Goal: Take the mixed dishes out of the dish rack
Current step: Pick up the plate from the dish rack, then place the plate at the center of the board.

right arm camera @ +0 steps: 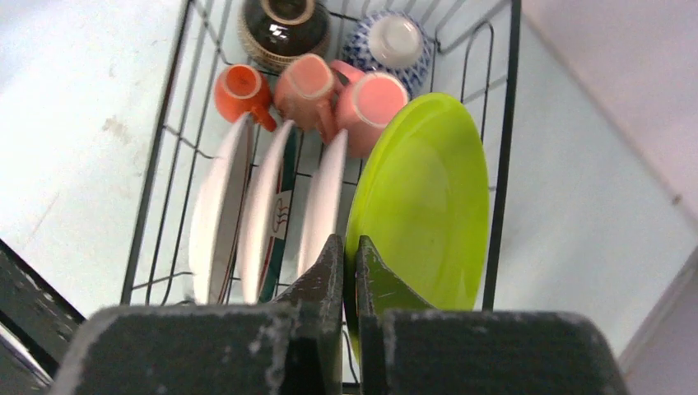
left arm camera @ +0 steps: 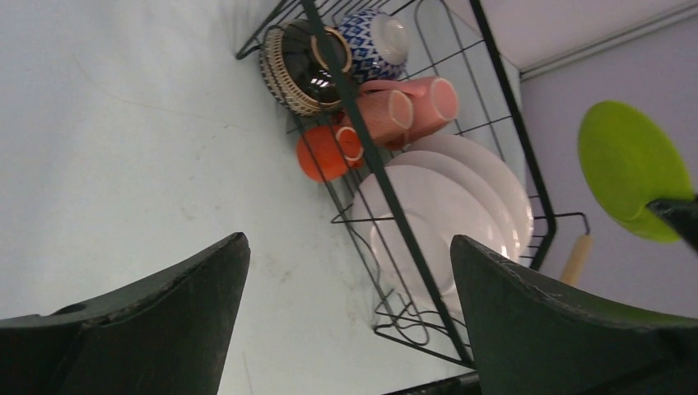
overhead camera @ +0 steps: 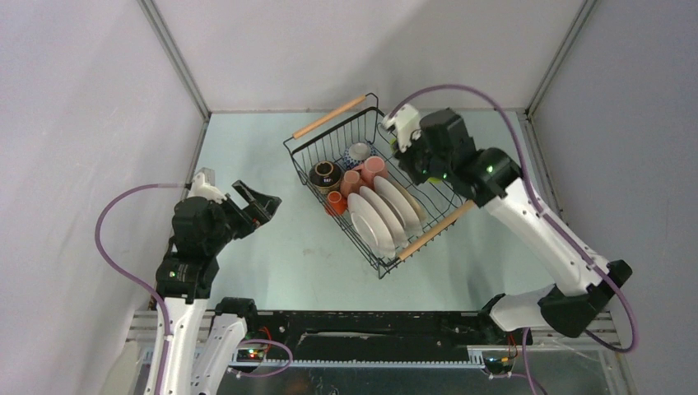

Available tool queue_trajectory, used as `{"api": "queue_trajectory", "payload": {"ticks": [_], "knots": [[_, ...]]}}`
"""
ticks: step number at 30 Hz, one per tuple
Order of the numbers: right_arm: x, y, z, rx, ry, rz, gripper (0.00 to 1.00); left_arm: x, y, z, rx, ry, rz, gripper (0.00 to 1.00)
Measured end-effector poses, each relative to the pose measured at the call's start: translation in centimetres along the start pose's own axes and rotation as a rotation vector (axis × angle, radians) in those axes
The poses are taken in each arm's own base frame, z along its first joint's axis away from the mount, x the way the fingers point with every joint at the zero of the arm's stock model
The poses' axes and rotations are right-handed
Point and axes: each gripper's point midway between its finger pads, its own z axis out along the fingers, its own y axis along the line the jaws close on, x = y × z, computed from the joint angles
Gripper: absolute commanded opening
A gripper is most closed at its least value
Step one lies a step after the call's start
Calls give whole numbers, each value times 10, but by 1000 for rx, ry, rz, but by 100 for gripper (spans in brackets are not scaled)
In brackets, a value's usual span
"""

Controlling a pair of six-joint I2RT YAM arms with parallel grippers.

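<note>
The black wire dish rack (overhead camera: 329, 117) with wooden handles sits right of centre. It holds three upright white plates (overhead camera: 374, 218), two pink mugs (overhead camera: 366, 174), an orange cup (overhead camera: 335, 203), a dark tan-rimmed bowl (overhead camera: 325, 175) and a blue patterned bowl (overhead camera: 359, 153). My right gripper (overhead camera: 407, 141) is over the rack's far right side, shut on the rim of a lime-green plate (right arm camera: 420, 197) held upright beside the white plates (right arm camera: 323, 197). The middle plate (right arm camera: 272, 206) has a green rim and red characters. My left gripper (overhead camera: 255, 202) is open and empty, left of the rack.
Grey walls enclose the table on three sides. The rack's right wire wall (right arm camera: 505, 123) runs close beside the green plate. The left wrist view shows the rack's near rim (left arm camera: 381, 164) and the green plate (left arm camera: 630, 169) raised beyond it.
</note>
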Motion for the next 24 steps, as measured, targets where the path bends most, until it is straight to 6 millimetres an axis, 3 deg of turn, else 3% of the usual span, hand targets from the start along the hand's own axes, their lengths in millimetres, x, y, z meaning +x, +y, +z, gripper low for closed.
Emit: {"api": "queue_trajectory", "payload": {"ticks": [9,16,24], "knots": [[-5,102,-27,-66,-172,-567,0,3,-32,-1,134,71,-67,100],[-22,148,-28,-54,-257,-777,0,8,-66,-4,277,142,-118,99],[-12,182,-13,-58,-227,-926,0,7,-111,-17,454,165,-141,97]]}}
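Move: The right hand already holds the green plate clear of the rack, its middle about 5 cm ahead, 3 cm left and 4 cm below; the left gripper is some 35 cm to its left, 6 cm back and 6 cm lower. Under that hand stand the white plates, 1 cm ahead, 7 cm left and 24 cm down. From the left hand, the green plate is about 11 cm ahead, 32 cm right and roughly 2 cm higher, the orange cup 11 cm ahead, 14 cm right and 20 cm down. Keeping the green plate pinched by its rim between shut fingers, the right hand sweeps left and back, about 13 cm each way at nearly constant height, over the rack towards the left gripper, while its fingers tip up from their downward slant and swing some 35 degrees counter-clockwise. The left hand comes to meet the plate with fingers still wide open, going about 8 cm right and nearly as far up, rolling its left side down and turning clockwise as it nears. ##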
